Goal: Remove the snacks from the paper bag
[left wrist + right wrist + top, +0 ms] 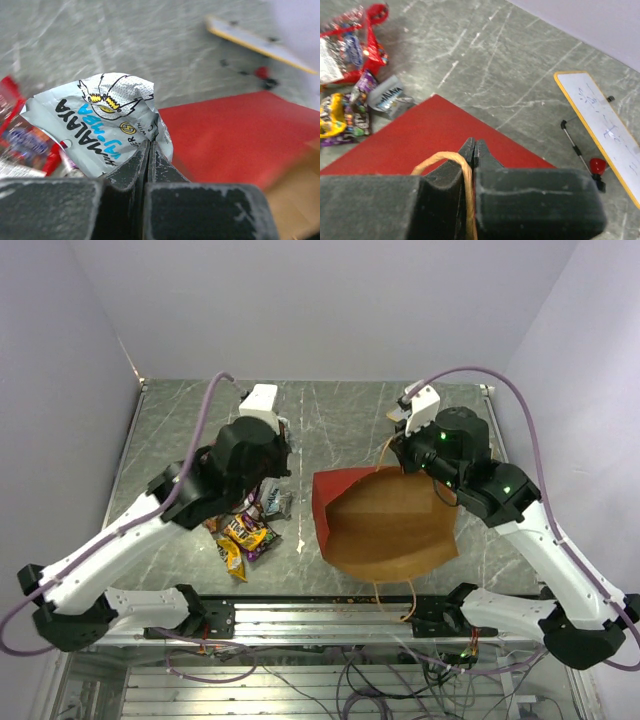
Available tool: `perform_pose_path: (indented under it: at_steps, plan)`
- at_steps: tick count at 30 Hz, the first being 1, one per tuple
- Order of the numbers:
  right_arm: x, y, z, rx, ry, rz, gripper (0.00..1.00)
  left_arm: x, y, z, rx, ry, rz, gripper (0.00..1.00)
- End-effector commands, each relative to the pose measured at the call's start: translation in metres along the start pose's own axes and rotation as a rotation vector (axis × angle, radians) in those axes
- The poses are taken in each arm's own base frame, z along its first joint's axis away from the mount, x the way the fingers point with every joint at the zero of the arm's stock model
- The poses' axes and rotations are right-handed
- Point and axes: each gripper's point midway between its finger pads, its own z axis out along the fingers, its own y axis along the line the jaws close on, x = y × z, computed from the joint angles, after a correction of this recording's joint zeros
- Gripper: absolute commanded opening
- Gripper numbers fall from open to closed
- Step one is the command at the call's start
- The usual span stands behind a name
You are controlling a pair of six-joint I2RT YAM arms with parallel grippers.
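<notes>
The brown paper bag (395,525) lies on its side with a red side panel (325,502) facing left. My left gripper (148,145) is shut on the edge of a silver-blue packet (100,120), just left of the red panel (235,135). In the top view its fingers are hidden under the wrist. My right gripper (475,145) is shut on the bag's tan loop handle (445,159) above the red panel (420,135); it also shows in the top view (402,452). Loose snacks lie left of the bag: a red chip bag (350,45), yellow-orange (335,115) and purple (365,80) wrappers, and a silver-blue packet (387,95).
The snack pile (245,535) sits under the left arm. A flat white board with a yellow edge (600,130) and a red-tipped stick (580,150) lie on the grey marbled table (340,430) to the right. The bag's second handle (400,600) hangs over the front rail.
</notes>
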Motion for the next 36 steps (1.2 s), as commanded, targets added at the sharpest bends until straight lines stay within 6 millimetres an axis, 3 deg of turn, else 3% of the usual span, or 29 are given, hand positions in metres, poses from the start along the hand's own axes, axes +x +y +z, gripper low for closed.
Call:
perform_pose_path:
  at_steps: [1, 6, 11, 17, 23, 29, 36]
  plan:
    - [-0.028, 0.013, -0.021, -0.081, -0.007, 0.112, 0.00, 0.050, 0.065, 0.024, -0.220, 0.196, -0.018, 0.07]
    - [-0.056, 0.024, -0.031, -0.138, 0.006, 0.190, 0.00, 0.105, 0.125, 0.033, -0.390, 0.316, -0.103, 0.07]
    - [-0.068, 0.031, -0.027, -0.151, 0.051, 0.306, 0.00, 0.150, 0.157, 0.030, -0.502, 0.411, -0.125, 0.07]
    - [-0.041, 0.021, -0.003, -0.064, 0.016, 0.382, 0.00, 0.177, 0.184, 0.033, -0.570, 0.484, -0.109, 0.07]
    - [-0.008, -0.012, 0.016, -0.009, 0.049, 0.460, 0.00, 0.201, 0.202, 0.038, -0.632, 0.576, -0.080, 0.07]
    - [0.023, -0.059, 0.005, 0.134, 0.106, 0.460, 0.00, 0.218, 0.206, 0.052, -0.626, 0.634, -0.072, 0.07]
    - [0.071, -0.096, -0.008, 0.301, 0.236, 0.425, 0.00, 0.230, 0.203, 0.064, -0.613, 0.688, -0.071, 0.07]
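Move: The snack pile that the silver packet in the left hand is being taken to lies about 12 cm left of that hand, 2 cm back and some 34 cm below. Likewise down on the table, a loose silver packet lies 4 cm ahead and 4 cm left of the hand, the red snack bag 10 cm ahead and 20 cm left. The paper bag, its handle in the right hand, is centred some 8 cm back of that hand, 2 cm right and 20 cm below. The silver packet, still pinched in the left fingers, is carried down some 28 cm and leftward about 14 cm to the snack pile, the fingers tipping downward about 40 degrees and swinging counter-clockwise. The paper bag's handle stays in the shut right gripper, which lifts about 8 cm, then sinks past its starting height and pulls to the right and a little forward, turning clockwise. ##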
